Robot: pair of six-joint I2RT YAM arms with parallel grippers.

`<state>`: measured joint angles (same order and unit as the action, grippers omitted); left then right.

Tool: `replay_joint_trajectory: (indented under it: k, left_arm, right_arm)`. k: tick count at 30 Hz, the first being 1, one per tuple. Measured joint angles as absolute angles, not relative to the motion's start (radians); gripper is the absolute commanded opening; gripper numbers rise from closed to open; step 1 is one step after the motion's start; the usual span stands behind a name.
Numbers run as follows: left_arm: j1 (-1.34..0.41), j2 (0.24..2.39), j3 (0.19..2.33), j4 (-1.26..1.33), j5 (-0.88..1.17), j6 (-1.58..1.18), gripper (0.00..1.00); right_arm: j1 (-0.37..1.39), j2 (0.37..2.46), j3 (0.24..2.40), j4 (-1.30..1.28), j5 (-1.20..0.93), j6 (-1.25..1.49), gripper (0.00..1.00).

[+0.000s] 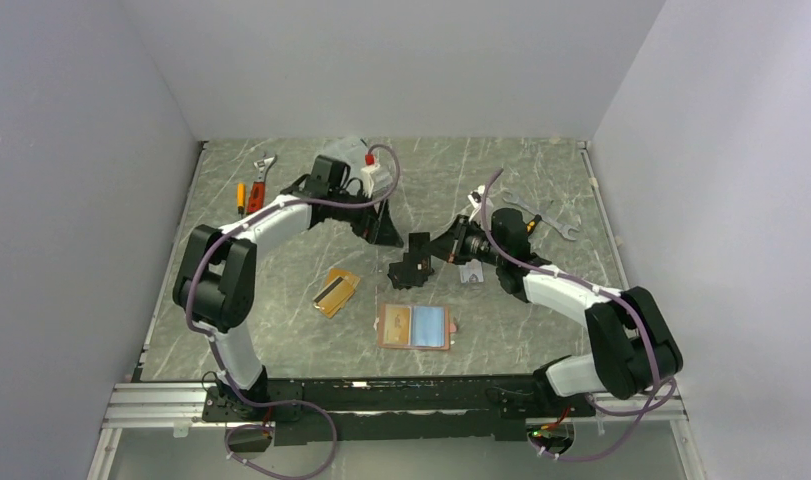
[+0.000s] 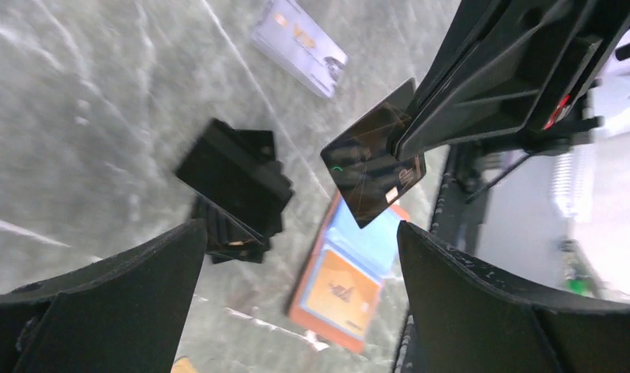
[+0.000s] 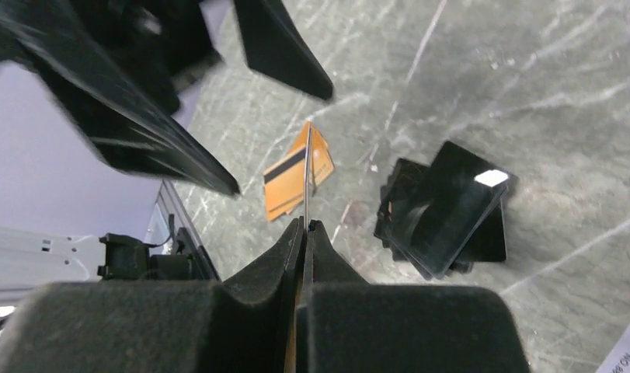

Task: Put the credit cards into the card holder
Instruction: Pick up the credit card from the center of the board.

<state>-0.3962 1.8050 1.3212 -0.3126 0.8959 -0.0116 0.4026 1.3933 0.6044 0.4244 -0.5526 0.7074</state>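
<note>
The card holder (image 1: pixel 414 327) lies open on the table at front centre, salmon-pink outside and pale blue inside, with an orange card in its left pocket (image 2: pixel 341 289). My right gripper (image 3: pixel 306 225) is shut on a thin card, seen edge-on in the right wrist view. In the left wrist view this card (image 2: pixel 371 165) looks dark and glossy and hangs above the holder. My left gripper (image 2: pixel 300 229) stands wide open just left of it, holding nothing. Two orange-gold credit cards (image 1: pixel 336 290), one with a dark stripe (image 3: pixel 294 172), lie left of the holder. A silver-grey card (image 2: pixel 300 47) lies further back.
A stack of black rectangular flat pieces (image 1: pixel 409 272) (image 3: pixel 443 210) sits just behind the card holder, under the grippers. A silver wrench lies at the back right. An adjustable wrench (image 1: pixel 266 166) and an orange-handled tool (image 1: pixel 242 196) lie at the back left.
</note>
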Motion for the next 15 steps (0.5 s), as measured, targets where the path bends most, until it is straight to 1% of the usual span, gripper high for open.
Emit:
replay_joint_trajectory:
  k: [6, 11, 15]
  left_arm:
    - [-0.396, 1.783, 1.100, -0.020, 1.019, -0.321, 0.84]
    - [-0.397, 1.749, 1.062, 0.180, 1.089, -0.502, 0.72]
    - [-0.397, 1.738, 1.062, 0.296, 1.129, -0.580, 0.67]
  right_arm:
    - [0.403, 1.368, 0.598, 0.519, -0.567, 0.722, 0.00]
    - [0.402, 1.394, 0.612, 0.579, -0.592, 0.767, 0.00]
    - [0.403, 1.429, 0.621, 0.627, -0.613, 0.805, 0.00]
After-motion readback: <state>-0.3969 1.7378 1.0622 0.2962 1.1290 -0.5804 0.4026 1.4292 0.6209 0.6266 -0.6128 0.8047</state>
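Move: The black credit card, held in the right fingers, hangs about 6 cm to the right of the open left hand, some 3 cm nearer the base and 2 cm lower. On the table, around 12 cm below, lie the black card pile (4 cm right, 4 cm back) and the card holder (5 cm right, 17 cm back). From the right hand point the held card sits 2 cm left, 1 cm ahead and 1 cm below. Keep the card pinched in the right gripper and lift it about 4 cm, easing it slightly left. Bring the open left gripper back about 4 cm and a little right towards the card, dipping first, then rising some 5 cm. Tilt its right-pointing fingers up nearly level, about 20 degrees, and start narrowing them. ##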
